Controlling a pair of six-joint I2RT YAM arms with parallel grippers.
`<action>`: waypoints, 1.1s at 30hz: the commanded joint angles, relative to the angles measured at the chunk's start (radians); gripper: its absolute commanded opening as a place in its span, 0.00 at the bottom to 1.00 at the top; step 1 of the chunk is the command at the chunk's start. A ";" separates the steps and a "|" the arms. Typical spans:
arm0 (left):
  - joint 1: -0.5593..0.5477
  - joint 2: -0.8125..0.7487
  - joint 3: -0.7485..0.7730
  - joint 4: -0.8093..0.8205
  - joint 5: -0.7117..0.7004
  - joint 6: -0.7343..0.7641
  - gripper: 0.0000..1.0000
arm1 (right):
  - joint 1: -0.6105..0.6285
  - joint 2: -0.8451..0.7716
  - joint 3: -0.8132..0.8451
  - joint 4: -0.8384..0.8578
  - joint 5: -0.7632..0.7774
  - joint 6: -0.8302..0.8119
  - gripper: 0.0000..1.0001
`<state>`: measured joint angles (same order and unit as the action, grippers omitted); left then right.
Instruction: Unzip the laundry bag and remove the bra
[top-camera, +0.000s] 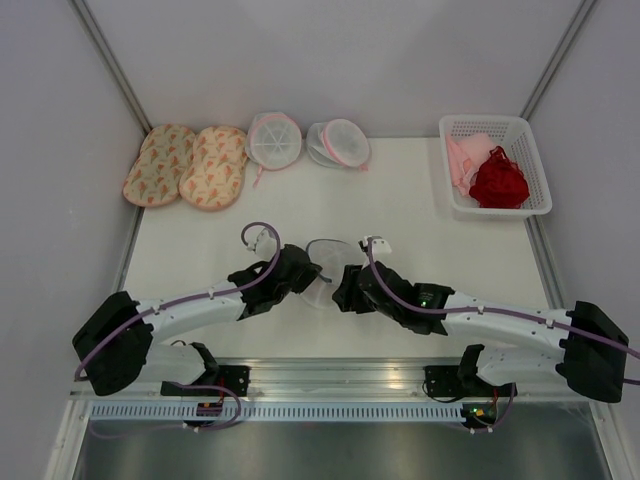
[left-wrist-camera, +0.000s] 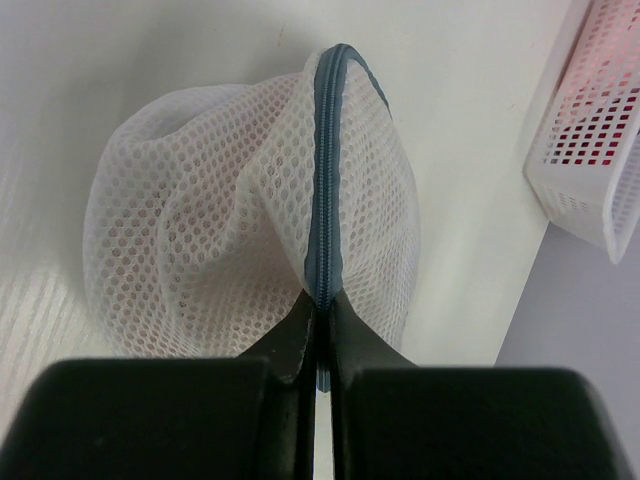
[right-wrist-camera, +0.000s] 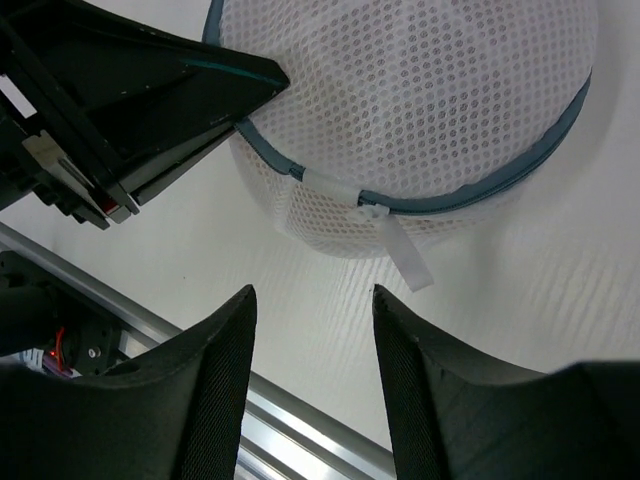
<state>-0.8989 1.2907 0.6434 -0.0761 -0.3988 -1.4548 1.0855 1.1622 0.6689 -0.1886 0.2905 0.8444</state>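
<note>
The laundry bag (top-camera: 322, 262), a domed white mesh pouch with a grey zipper rim, sits on the table between both grippers. My left gripper (left-wrist-camera: 322, 300) is shut on the bag's zipper rim (left-wrist-camera: 328, 170), pinching it upright. In the right wrist view the bag (right-wrist-camera: 420, 110) lies ahead, with its white zipper tab (right-wrist-camera: 405, 255) hanging toward my right gripper (right-wrist-camera: 312, 295). That gripper is open, a little short of the tab, with only bare table between its fingers. The left gripper's fingers (right-wrist-camera: 230, 85) clamp the rim at the upper left. The bra is hidden; only a faint pinkish tint shows through the mesh.
A white basket (top-camera: 530, 150) at the back right holds a dark red garment (top-camera: 498, 180) and pale pink cloth (top-camera: 466, 160). Two pink-trimmed mesh pouches (top-camera: 273, 138) (top-camera: 338, 143) and two patterned pads (top-camera: 185, 165) lie along the back. A metal rail (top-camera: 330, 375) borders the near edge.
</note>
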 joint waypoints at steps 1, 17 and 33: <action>-0.003 -0.030 0.001 -0.039 -0.022 -0.029 0.02 | 0.008 0.025 0.049 0.035 0.059 0.027 0.55; -0.005 -0.074 -0.033 0.001 0.054 -0.033 0.02 | 0.011 0.171 0.075 0.104 0.182 0.019 0.46; 0.000 -0.109 -0.076 0.021 0.068 0.043 0.02 | 0.011 0.122 0.098 -0.037 0.272 0.021 0.00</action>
<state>-0.8982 1.2137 0.5930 -0.0494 -0.3458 -1.4647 1.0958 1.3388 0.7349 -0.1761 0.5003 0.8673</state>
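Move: The zipper pull of the laundry bag hangs about 4 cm ahead of the right hand, neither left nor right of it and some 3 cm below. The left gripper, already pinching the zipper band, stands roughly 6 cm ahead and 6 cm left of the right hand; the bag's middle is about 7 cm ahead, 2 cm left and 5 cm down. From the left hand the pull lies some 6 cm right, 2 cm back and 2 cm below. The zipper pull is pinched at its fabric loop by the right fingers, which go forward about 3.5 cm while sinking 2 to 3 cm, the wrist turning some 10 degrees clockwise, and shut from just over half open at the end of the reach. The left hand keeps its pinch on the zipper band, easing back and up only about 1 cm. ##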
